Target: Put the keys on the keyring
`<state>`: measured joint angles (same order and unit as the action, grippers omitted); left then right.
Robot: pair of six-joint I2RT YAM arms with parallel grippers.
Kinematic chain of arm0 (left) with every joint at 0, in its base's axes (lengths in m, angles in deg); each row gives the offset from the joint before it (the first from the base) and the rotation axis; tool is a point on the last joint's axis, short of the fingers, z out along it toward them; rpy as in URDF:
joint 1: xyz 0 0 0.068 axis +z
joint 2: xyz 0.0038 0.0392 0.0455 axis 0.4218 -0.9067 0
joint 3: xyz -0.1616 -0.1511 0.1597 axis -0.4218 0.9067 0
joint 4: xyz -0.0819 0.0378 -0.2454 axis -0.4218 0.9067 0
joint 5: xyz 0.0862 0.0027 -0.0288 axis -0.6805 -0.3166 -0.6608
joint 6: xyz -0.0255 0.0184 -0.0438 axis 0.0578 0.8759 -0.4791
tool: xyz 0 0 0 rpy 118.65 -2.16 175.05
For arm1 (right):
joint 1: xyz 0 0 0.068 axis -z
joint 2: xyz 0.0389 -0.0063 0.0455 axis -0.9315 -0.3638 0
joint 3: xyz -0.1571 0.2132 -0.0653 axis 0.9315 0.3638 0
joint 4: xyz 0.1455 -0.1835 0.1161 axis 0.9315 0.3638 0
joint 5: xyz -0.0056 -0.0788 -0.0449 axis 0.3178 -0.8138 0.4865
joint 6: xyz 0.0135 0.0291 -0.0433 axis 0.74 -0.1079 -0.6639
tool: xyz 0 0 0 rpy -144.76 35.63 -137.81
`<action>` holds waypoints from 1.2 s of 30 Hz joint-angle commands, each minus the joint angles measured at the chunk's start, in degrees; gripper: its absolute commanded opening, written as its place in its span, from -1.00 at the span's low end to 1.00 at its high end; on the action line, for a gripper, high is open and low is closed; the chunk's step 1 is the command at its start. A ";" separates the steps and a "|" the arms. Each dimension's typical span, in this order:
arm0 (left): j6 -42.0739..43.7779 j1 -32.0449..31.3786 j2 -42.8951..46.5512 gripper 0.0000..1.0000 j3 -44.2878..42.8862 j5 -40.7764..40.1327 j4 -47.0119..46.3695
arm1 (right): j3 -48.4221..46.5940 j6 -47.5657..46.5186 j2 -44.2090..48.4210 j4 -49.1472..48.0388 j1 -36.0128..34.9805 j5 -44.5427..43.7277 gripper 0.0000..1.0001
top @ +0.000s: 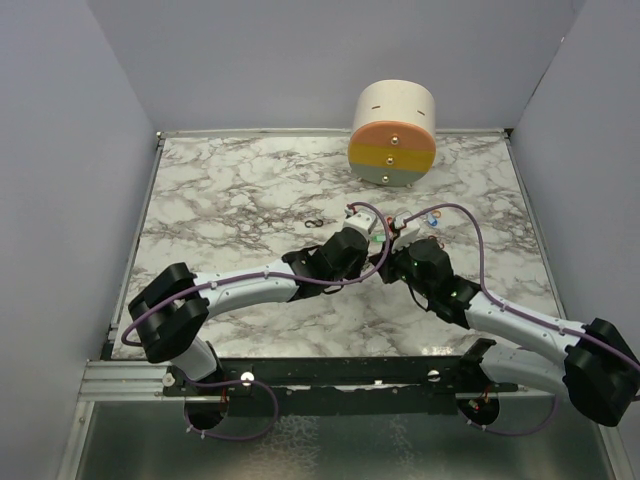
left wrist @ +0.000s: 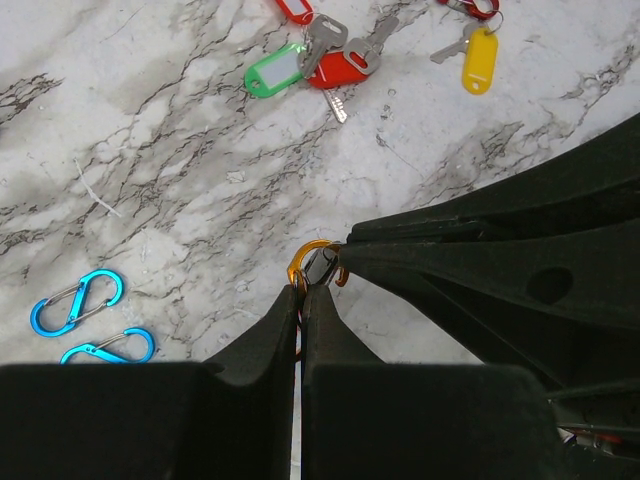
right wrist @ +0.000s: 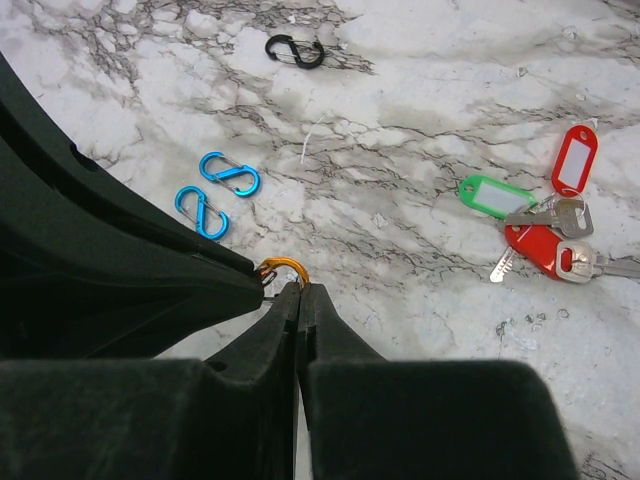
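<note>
A small orange keyring clip point(left wrist: 313, 250) hangs above the marble table, pinched between both grippers. My left gripper point(left wrist: 301, 290) is shut on its near end. My right gripper point(right wrist: 300, 290) is shut on its other end point(right wrist: 285, 267), with its black fingers point(left wrist: 400, 250) coming in from the right. In the top view the two grippers meet at mid-table point(top: 385, 245). The keys lie loose on the table beyond: a green-tagged one point(left wrist: 272, 72), a red one point(left wrist: 340, 68) and a yellow one point(left wrist: 479, 60); the right wrist view shows the green point(right wrist: 495, 195) and red point(right wrist: 545, 250) ones. A dark bit inside the clip is too small to identify.
Two blue S-shaped clips point(right wrist: 229, 173) point(right wrist: 201, 212) lie left of the grippers, and a black clip point(right wrist: 295, 51) lies farther back. A round drawer box point(top: 393, 135) with orange, yellow and grey fronts stands at the back edge. Grey walls enclose the table.
</note>
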<state>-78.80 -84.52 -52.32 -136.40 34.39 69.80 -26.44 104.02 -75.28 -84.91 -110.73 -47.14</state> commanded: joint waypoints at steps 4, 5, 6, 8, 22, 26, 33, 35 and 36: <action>0.56 0.07 1.86 -1.00 0.70 1.63 -0.31 | -0.48 -0.41 1.10 -1.35 -0.21 -2.86 -0.99; 0.60 0.07 1.88 -1.00 0.74 1.55 -0.22 | -0.44 -0.41 1.05 -1.32 -0.21 -3.08 -0.99; 0.49 0.07 1.94 -0.92 0.63 1.47 -0.03 | -0.43 -0.33 1.16 -1.22 -0.21 -3.27 -0.99; 0.38 0.06 2.19 -0.59 0.61 1.24 0.33 | -0.51 -0.19 1.29 -1.01 -0.21 -3.86 -0.98; -4.08 1.15 12.23 0.46 7.30 -7.69 0.06 | -0.52 0.70 2.94 1.11 -0.21 -7.14 -0.99; -5.51 1.47 15.82 0.64 9.60 -11.93 0.35 | -0.76 0.90 2.65 1.46 -0.20 -7.60 -0.99; -6.68 1.94 18.21 0.98 11.42 -14.71 1.15 | -1.03 2.15 2.28 2.04 -0.19 -9.48 -0.99; -6.71 2.00 18.11 0.98 11.46 -14.66 1.17 | -1.16 3.03 2.32 2.79 -0.21 -10.95 -0.99; -6.69 2.00 18.01 0.98 11.49 -14.64 1.23 | -1.22 3.38 2.43 3.17 -0.17 -11.87 -0.99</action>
<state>-84.62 -82.79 -35.34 -125.74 22.32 70.52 -26.44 105.44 -73.18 -83.49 -110.73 -54.52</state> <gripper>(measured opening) 0.990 0.010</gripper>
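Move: The orange carabiner with its key sits right between my two meeting fingertips, about 1 cm ahead of each hand point. From my left hand, the two blue carabiners lie about 5 cm ahead and 11 cm left, the loose pile of keys some 13 cm ahead and 6 cm right, and the yellow tag about 10 cm ahead and 17 cm right, all roughly 9 cm lower on the table. I open my left fingers wide to let go of the orange carabiner, then draw that hand off to the left by about 7 or 8 cm while rising some 4 cm, turning it about 15 degrees counter-clockwise. My right fingers stay shut on the carabiner and key, easing 2 cm right and slightly forward. ##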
